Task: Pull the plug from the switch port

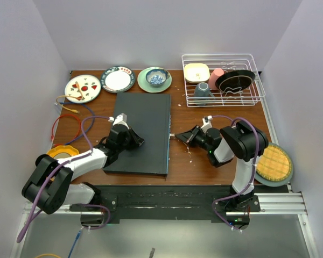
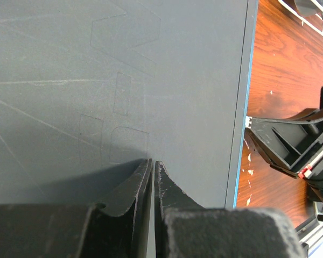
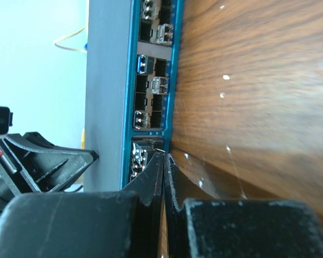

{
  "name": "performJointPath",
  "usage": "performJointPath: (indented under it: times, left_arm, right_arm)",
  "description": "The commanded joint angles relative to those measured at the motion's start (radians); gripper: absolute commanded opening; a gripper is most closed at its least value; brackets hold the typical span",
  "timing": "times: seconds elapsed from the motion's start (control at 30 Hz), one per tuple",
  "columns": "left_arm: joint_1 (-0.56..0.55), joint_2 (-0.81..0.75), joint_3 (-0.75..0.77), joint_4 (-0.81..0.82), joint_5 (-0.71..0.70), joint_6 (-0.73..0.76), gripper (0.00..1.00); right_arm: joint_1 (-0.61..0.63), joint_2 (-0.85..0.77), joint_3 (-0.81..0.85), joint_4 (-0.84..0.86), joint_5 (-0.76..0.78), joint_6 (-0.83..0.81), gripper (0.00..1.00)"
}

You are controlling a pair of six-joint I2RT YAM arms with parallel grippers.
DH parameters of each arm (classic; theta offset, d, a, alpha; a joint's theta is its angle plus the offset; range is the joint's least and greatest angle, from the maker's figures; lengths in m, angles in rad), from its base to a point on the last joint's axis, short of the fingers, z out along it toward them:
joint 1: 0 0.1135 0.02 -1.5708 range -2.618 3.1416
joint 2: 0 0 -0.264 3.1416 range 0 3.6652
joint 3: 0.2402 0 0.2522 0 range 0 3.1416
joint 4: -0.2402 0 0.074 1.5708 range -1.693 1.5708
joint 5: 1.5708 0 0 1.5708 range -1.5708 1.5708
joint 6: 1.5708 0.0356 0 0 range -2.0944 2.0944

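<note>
The switch (image 1: 142, 121) lies flat mid-table, a broad black box (image 2: 124, 80); its blue, socket-lined side (image 3: 153, 97) faces right. My left gripper (image 1: 138, 142) is shut, its tips (image 2: 153, 161) resting on the switch's top with nothing between them. My right gripper (image 1: 178, 136) is shut with its tips (image 3: 164, 154) at a low socket near the table. A small pale plug (image 1: 172, 135) shows between those tips and the switch's side, also in the left wrist view (image 2: 247, 122). Only a pale sliver of the plug (image 3: 157, 150) shows at the pinched fingertips.
Three plates (image 1: 83, 88) (image 1: 118, 79) (image 1: 145, 85), one bearing a bowl (image 1: 157, 77), line the back edge. A wire dish rack (image 1: 258, 88) with cups stands back right. Coloured cables (image 1: 70, 114) lie left of the switch. A yellow-topped plate (image 1: 273, 163) sits at the right edge.
</note>
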Motion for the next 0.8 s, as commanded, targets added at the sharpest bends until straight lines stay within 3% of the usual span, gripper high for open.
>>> performJointPath:
  times: [0.0, 0.5, 0.67, 0.77]
  left_arm:
    - [-0.002, 0.024, -0.033, -0.091, -0.005, 0.006, 0.11]
    - [-0.002, 0.016, -0.036, -0.085, 0.000, 0.004, 0.11]
    - [-0.002, 0.017, -0.043, -0.074, 0.009, -0.002, 0.11]
    - [-0.002, 0.019, -0.048, -0.071, 0.010, -0.002, 0.11]
  right_arm:
    - [-0.032, -0.065, -0.058, 0.095, 0.033, -0.008, 0.00]
    - [-0.062, -0.212, -0.043, -0.069, -0.016, -0.066, 0.00]
    - [-0.061, -0.171, -0.020, -0.065, -0.065, -0.048, 0.29]
    - [-0.059, -0.160, -0.012, -0.071, -0.079, -0.048, 0.38]
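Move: The plug sticks partly out of the switch's port face, right at the right gripper's shut tips, its exposed part about 2 cm to their left and level with them. The next plug group sits some 5 cm ahead and 3 cm left of that hand; the switch's middle is about 16 cm to its left. From the left gripper on the switch's lid, the plug lies roughly 15 cm right, 3 cm ahead and 3 cm lower. Draw the right gripper, still shut at the plug's outer end, some 2.5 cm to the right away from the port face and lift it about 4 cm, so that the tips come free. Then part the fingers about a third of the way while easing slightly back left and down. Keep the left gripper still, resting on the switch's lid. ##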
